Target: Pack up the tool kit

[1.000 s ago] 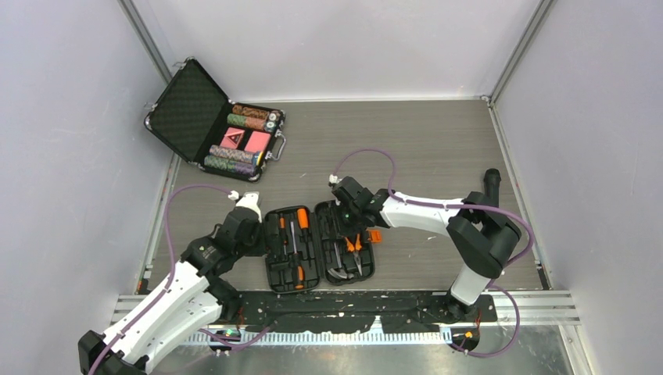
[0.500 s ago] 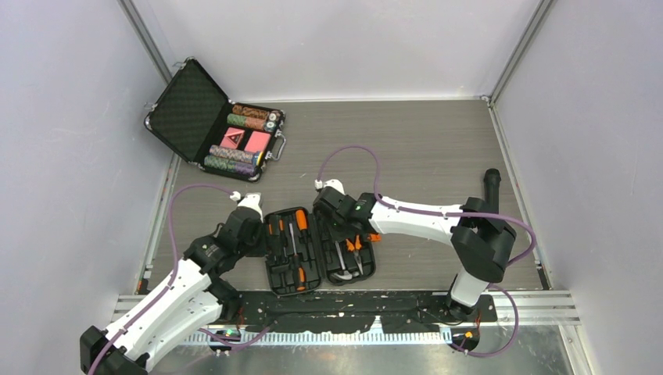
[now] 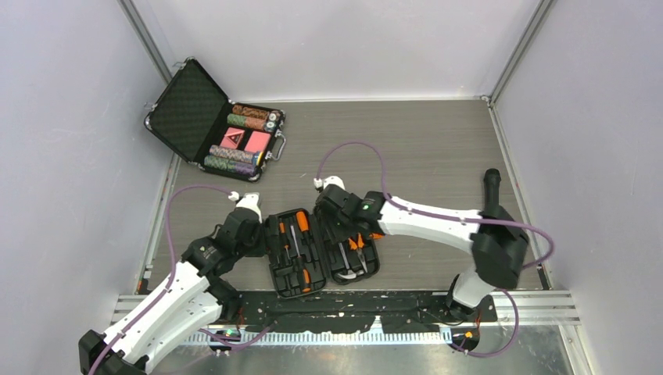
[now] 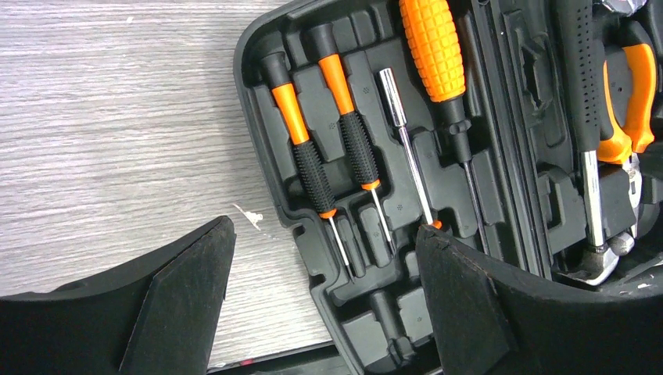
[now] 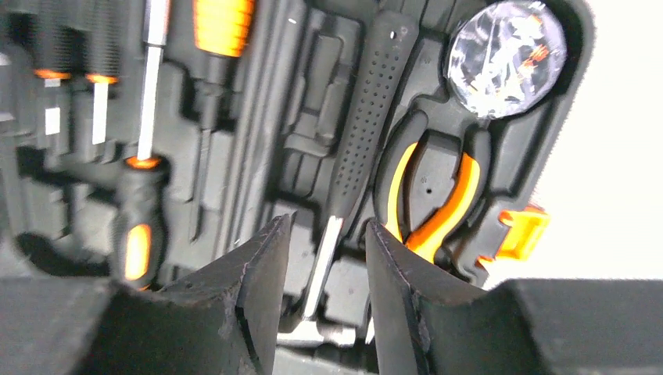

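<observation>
The tool kit [image 3: 271,262] lies open flat near the table's front edge. Its left half holds orange-and-black screwdrivers [image 4: 309,156]. The right half holds a hammer [image 5: 367,101], pliers [image 5: 438,203] and a round clear box of small hardware, with the orange latch [image 5: 522,233] on its outer rim. My left gripper [image 3: 258,238] stands wide open astride the case's left rim [image 4: 320,301], holding nothing. Over the right half, my right gripper [image 3: 342,225] has its jaws parted on either side of the hammer's metal shaft [image 5: 327,289], with a gap on both sides.
A metal-edged black briefcase [image 3: 188,109] with poker chips and red cards stands open at the far left corner. A metal rail [image 3: 352,320] runs along the near edge. Grey walls close in the table on three sides.
My right arm has risen over the case's right half, and its jaws have parted. The case has turned slightly. The left arm has not moved.
</observation>
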### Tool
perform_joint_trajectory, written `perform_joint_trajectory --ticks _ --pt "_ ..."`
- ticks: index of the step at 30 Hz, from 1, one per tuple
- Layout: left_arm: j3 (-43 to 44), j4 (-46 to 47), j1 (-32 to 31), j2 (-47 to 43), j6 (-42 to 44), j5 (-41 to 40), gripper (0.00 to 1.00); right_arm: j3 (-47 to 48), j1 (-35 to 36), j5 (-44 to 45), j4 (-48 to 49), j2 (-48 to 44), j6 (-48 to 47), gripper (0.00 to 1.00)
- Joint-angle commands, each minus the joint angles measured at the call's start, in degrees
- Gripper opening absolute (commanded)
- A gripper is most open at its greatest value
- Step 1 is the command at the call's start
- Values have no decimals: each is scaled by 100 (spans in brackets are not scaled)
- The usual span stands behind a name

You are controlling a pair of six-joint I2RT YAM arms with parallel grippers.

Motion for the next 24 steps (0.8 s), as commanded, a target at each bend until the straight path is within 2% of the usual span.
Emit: perform_joint_trajectory --ticks 1,4,9,15,24 --pt "59 22 29 -67 -31 -97 87 -2 45 -219 -117 -1092 -350 46" --pt "52 29 29 -34 -40 -106 87 -400 80 -582 -98 -1284 -488 44" --pt "17 12 31 12 -82 -91 87 -911 357 -731 47 -1284 -519 30" --pt "-76 -108 32 -67 -164 -72 86 -888 667 -638 -35 -906 -513 19" --pt "-239 -55 35 0 -407 24 83 -656 747 -409 -166 -439 -602 6"
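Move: The hammer's head, in the near end of the case's right half, lies about 10 cm back, 2 cm right and some 5 cm below the right hand. At about tool height too, the pliers lie 4 cm back and 5 cm right of that hand, the round clear tin 5 cm ahead and 3 cm right, and the black-handled screwdriver's grip 10 cm back and 7 cm left. From the left hand, the hammer's head is about 8 cm back, 20 cm right and 6 cm lower. The right hand hops along the hammer from its grip towards its head: it first rises some 6 cm, then swings back towards the base and a little right while dropping about 9 cm, ending roughly 7.5 cm back and 2.5 cm lower than it began. On the way its half-open fingers close on nothing to almost shut and the wrist turns some 15 degrees counter-clockwise, so that the joined tips point down at the bare neck just by the head, close above it or touching; the left hand, still wide open beside the case, eases down about a centimetre. ##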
